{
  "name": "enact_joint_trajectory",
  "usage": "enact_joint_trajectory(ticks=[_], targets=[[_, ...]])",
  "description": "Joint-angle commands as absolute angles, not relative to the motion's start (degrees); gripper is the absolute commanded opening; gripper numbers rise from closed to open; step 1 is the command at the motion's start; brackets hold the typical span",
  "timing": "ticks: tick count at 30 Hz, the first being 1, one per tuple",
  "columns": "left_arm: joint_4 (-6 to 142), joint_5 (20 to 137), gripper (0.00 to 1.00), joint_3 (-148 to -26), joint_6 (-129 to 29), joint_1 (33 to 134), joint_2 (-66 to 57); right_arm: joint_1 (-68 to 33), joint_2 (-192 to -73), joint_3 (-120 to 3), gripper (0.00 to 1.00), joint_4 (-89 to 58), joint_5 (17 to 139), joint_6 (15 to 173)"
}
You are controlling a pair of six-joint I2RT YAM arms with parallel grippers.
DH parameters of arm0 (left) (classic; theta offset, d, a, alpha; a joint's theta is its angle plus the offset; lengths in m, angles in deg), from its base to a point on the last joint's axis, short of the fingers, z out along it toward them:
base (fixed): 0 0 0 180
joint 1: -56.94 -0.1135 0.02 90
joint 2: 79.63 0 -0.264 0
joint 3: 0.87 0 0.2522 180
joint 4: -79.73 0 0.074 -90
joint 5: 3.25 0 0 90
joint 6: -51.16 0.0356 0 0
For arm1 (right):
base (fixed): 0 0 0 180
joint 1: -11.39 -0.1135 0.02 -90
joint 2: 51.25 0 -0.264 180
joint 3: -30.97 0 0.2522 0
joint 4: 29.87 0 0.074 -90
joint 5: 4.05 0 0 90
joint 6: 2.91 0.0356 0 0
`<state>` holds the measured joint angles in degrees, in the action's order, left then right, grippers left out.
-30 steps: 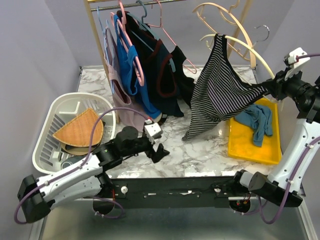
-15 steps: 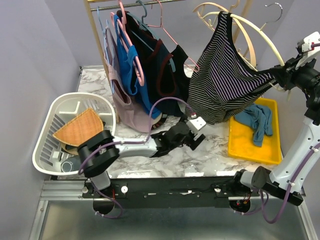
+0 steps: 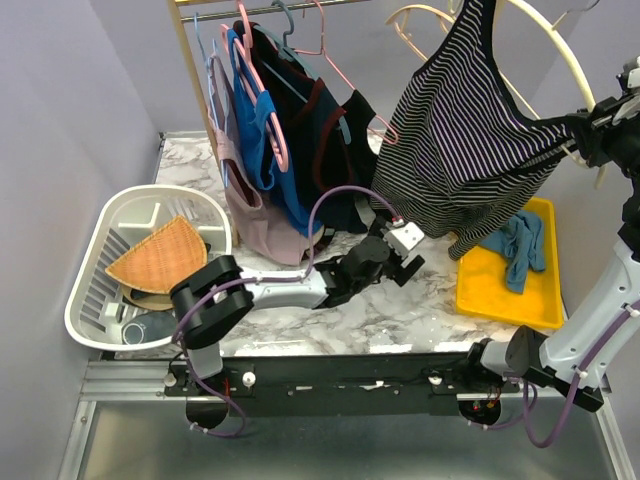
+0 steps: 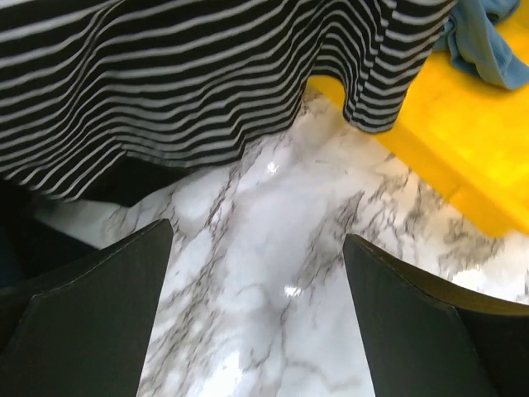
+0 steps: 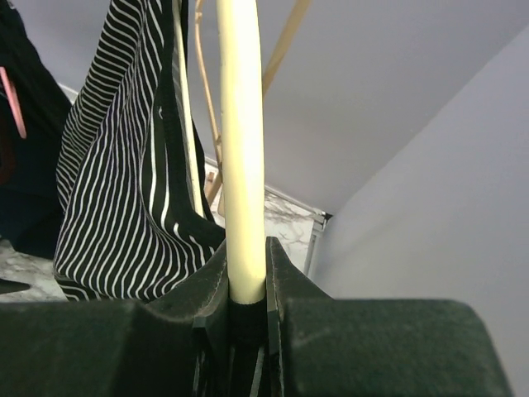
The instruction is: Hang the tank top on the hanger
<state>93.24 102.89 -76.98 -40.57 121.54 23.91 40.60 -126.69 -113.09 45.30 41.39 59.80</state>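
The striped tank top (image 3: 470,140) hangs in the air at the upper right, draped over the cream hanger (image 3: 562,58). One black strap runs over the hanger's arch near the top of the view. My right gripper (image 3: 592,125) is shut on the hanger's lower end (image 5: 240,149), with black fabric of the top caught just below it between the jaws (image 5: 246,269). My left gripper (image 3: 405,262) stands open low over the marble table, just below the tank top's hem (image 4: 207,74), with nothing between its fingers (image 4: 99,322).
Under the tank top lies a yellow tray (image 3: 500,295) with a teal cloth (image 3: 518,245) in it. A white basket (image 3: 90,300) sits at the left. The rack at the back carries pink hangers and dark garments (image 3: 300,130).
My right gripper has lifted the hanger and tank top higher. The left arm has stretched forward and to the right, ending under the garment's hem.
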Motion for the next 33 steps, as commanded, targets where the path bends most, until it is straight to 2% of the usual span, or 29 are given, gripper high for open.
enact_joint_trajectory(ticks=[1, 9, 19, 29, 33], targets=[[91.9, 101.4, 0.99, -70.2, -39.1, 121.6, 12.9, 40.9, -126.0, -114.3, 0.0, 40.8, 45.8, 61.8], [79.4, 96.9, 0.99, -58.9, -37.4, 121.5, -7.1, 42.8, -125.3, -117.2, 0.0, 38.1, 50.4, 61.5], [60.9, 98.8, 0.99, -55.5, -37.9, 121.2, -29.4, 44.1, -125.6, -116.7, 0.0, 39.8, 46.6, 62.2], [54.6, 101.5, 0.99, -52.2, -42.6, 121.2, -41.8, 44.1, -126.2, -112.9, 0.01, 42.8, 39.0, 62.7], [52.1, 102.3, 0.99, -52.3, -43.4, 121.2, -44.2, 44.0, -124.8, -104.3, 0.0, 42.0, 35.9, 63.4]])
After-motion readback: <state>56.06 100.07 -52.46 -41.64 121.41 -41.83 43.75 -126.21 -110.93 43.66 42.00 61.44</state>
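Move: The tank top on its hanger has its middle about 10 cm ahead of the right hand, 11 cm to its left and 13 cm lower; an empty wooden hanger hangs about 30 cm ahead and 14 cm left, roughly level. From the left hand the tank top's middle is some 10 cm ahead, 6 cm right and 24 cm above; the yellow bin lies about 4 cm ahead, 24 cm right and 12 cm below. The tank top and its hanger stay pinched in the right hand, which eases about 3 cm right and up while turning some 10 degrees clockwise, then sinks back to its height and undoes part of the shift and turn. Meanwhile the open left hand leaves the hem, sweeping about 20 cm left, 11 cm back and 10 cm up. ##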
